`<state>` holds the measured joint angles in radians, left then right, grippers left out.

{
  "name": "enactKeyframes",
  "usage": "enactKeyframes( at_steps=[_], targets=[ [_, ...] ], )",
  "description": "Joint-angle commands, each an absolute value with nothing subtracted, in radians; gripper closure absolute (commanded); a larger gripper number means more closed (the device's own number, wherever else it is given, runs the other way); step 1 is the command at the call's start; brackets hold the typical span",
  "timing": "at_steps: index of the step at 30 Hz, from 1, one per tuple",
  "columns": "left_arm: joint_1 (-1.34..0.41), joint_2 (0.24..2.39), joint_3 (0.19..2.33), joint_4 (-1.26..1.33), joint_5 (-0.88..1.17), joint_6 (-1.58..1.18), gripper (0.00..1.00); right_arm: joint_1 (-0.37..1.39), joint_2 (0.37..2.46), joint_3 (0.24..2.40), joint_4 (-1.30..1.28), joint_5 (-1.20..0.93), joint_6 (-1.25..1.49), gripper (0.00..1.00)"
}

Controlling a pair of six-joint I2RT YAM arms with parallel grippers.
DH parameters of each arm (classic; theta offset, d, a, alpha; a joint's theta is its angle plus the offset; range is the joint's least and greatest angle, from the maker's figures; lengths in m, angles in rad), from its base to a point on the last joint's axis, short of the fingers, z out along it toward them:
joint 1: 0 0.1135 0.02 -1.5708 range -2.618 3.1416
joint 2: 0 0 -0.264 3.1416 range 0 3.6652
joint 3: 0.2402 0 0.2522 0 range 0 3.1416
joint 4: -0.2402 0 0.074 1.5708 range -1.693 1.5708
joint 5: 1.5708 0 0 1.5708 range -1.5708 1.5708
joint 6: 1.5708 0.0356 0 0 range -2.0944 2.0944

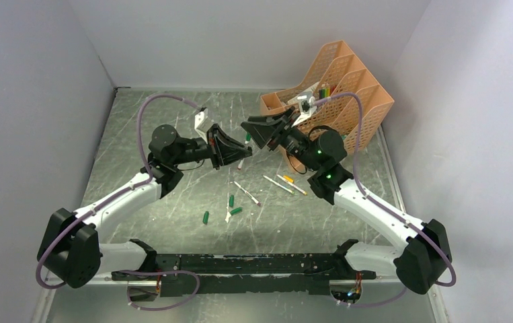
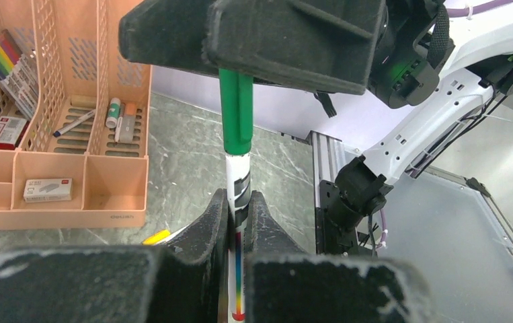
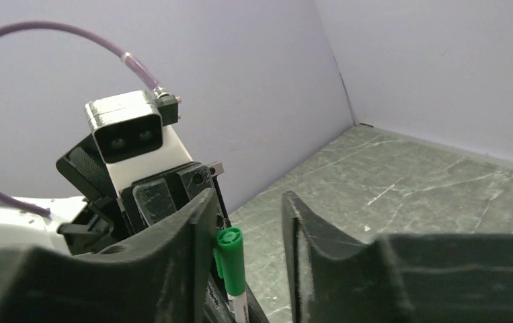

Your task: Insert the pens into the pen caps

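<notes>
My left gripper [image 2: 240,204] is shut on a white pen [image 2: 239,176] with a rainbow stripe, held above the table. A green pen cap [image 2: 237,114] sits on the pen's far end. My right gripper [image 3: 250,225] is open around that cap [image 3: 231,259]; the cap rests against one finger [image 3: 186,249] with a gap to the other. From above, both grippers [image 1: 237,149] [image 1: 249,130] meet at mid-table with the cap [image 1: 247,137] between them. Loose pens [image 1: 247,193] [image 1: 278,184] and green caps [image 1: 206,217] [image 1: 231,200] lie on the table.
An orange desk organizer [image 1: 337,81] with coloured markers and small items stands at the back right, just behind the right arm. Grey walls close in the table on three sides. A tiny white scrap [image 1: 228,216] lies by the loose caps.
</notes>
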<state>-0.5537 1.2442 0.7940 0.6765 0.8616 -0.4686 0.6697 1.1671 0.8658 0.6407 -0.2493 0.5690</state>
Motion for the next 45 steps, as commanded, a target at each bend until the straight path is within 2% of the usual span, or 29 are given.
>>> enactKeyframes(
  at_steps=[1,4,11,13,15,22,34,45],
  targets=[
    [-0.563,1.250,0.835,0.677,0.869,-0.445,0.93,0.678,1.171,0.887,0.622,-0.267,0.545,0.66],
    [-0.564,1.258,0.838,0.698,0.870,-0.467,0.93,0.682,1.172,0.880,0.613,-0.261,0.543,0.74],
    [-0.563,1.270,0.861,0.709,0.879,-0.500,0.93,0.684,1.177,0.875,0.555,-0.272,0.523,0.77],
    [-0.563,1.269,0.869,0.700,0.878,-0.496,0.93,0.685,1.177,0.872,0.539,-0.271,0.516,0.85],
    [-0.563,1.269,0.877,0.676,0.874,-0.485,0.93,0.683,1.170,0.860,0.552,-0.264,0.518,1.00],
    [-0.563,1.287,0.909,0.643,0.843,-0.486,0.93,0.683,1.169,0.834,0.571,-0.267,0.519,1.00],
    [-0.563,1.388,1.130,0.543,0.799,-0.423,0.93,0.691,1.214,0.733,0.596,-0.318,0.548,1.00],
    [-0.551,1.437,1.247,0.524,0.787,-0.382,0.93,0.695,1.227,0.661,0.597,-0.334,0.554,1.00]
  ],
)
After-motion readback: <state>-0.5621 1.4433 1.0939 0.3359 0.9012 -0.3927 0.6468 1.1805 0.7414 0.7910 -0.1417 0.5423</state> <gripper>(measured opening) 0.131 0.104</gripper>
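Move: The green cap, already sitting on the upper end of the white pen in the left fingers, is about 2 cm below the right hand, 1 cm back and 1 cm to its left. From the left hand the cap is roughly 5 cm up and 2 cm ahead. From the right hand, a middle loose pen lies on the table some 38 cm below, 9 cm right and 1 cm back; another is 4 cm back, straight below. The green cap is pinched as the right hand sinks about 1.5 cm and closes its half-open fingers on the cap's sides. Keeping its grip on the pen, the left hand then goes about 3 cm forward and a good 2 cm right; the right goes along, forward and right about 3.5 cm, sinking another centimetre and turning slightly clockwise. ##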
